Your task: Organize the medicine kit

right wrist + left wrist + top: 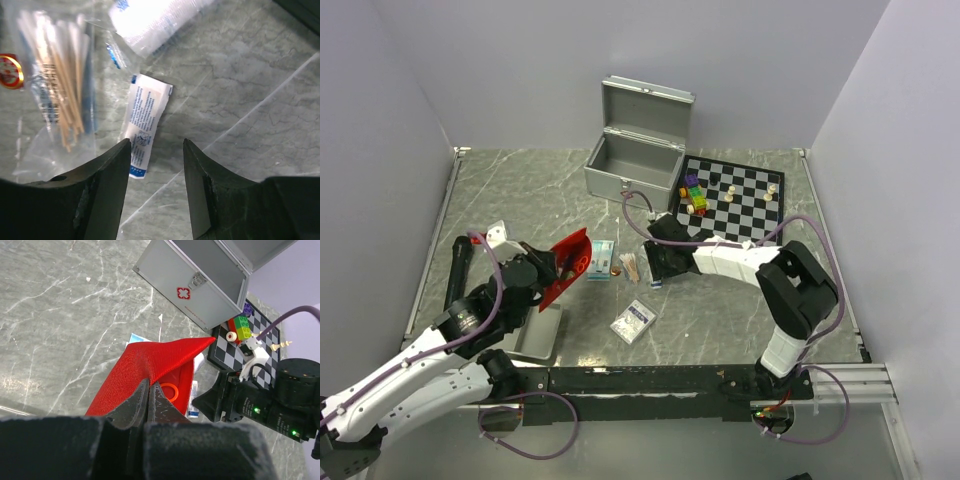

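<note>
The medicine kit (638, 165), a silver metal case, stands open at the back of the table with its lid up; its front latch and red-white sticker (183, 293) show in the left wrist view. My left gripper (149, 386) is shut on the edge of an open red fabric pouch (145, 362), held up off the table (570, 262); an orange ring (170, 390) lies inside it. My right gripper (156, 145) is open, low over the table, with a small white-and-blue sachet (145, 120) lying by its left finger. A clear bag of cotton swabs (60, 85) lies beside it.
A chessboard (745, 205) with coloured blocks (696, 197) and chess pieces lies right of the case. A small box (603, 260) and a white packet (634, 321) lie mid-table. A shallow grey tray (538, 338) sits at the near left edge. Grey walls enclose the table.
</note>
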Controlling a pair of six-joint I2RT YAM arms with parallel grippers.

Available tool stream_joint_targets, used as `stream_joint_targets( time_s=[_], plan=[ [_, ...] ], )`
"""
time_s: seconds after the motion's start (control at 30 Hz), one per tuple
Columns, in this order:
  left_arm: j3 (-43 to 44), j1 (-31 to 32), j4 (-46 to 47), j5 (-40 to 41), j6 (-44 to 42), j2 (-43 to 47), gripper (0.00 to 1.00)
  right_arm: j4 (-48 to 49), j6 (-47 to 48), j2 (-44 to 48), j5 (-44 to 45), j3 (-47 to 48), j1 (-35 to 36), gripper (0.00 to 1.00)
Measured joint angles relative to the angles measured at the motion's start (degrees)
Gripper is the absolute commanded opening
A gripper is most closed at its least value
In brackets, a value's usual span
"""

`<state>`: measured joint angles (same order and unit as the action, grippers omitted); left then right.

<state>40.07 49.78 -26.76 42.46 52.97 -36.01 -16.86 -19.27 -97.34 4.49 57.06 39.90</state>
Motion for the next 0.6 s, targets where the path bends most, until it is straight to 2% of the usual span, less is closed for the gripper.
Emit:
stream_joint_targets(
  time_s=[0.23, 0.53, 0.6],
  plan=[
    [-0.57, 0.0, 0.83, -0.35, -0.57, -0.11, 0.01, -0.07, -0.57, -1.64, 0.48, 0.37, -0.24, 0.41],
    [-0.96, 0.0, 2.54, -1.07, -1.4, -1.14, 0.01, 0.92, -0.87, -1.73, -0.31, 0.17, -0.87, 0.01],
    [-0.96, 0.0, 2.93, -1.49, -1.7, -1.68, 0.01, 1.7, -1.05, -1.03, -0.66, -0.63, -1.22, 0.0]
  ],
)
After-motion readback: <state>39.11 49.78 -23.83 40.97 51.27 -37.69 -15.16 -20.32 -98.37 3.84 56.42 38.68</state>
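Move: The small white packet lies right under my open right fingers, its middle about 1 cm ahead, 1 cm left and 1 cm below. The bagged cotton swabs are some 6 cm to its left hand side and 2 cm ahead of my fingers; the gauze roll is about 7 cm ahead and 1 cm left; the flat white box sits 9 cm back and 5 cm left. From my left hand, still holding the red pouch, the packet is roughly 17 cm right, 7 cm ahead and 22 cm below. I shut my half-open right fingers on the nearer part of the white packet and pinch it, after sinking the last 1 cm or so to the table; after that the hand stays almost in place. My left hand keeps its closed grip on the red pouch, drifting about 1 cm to the right. ##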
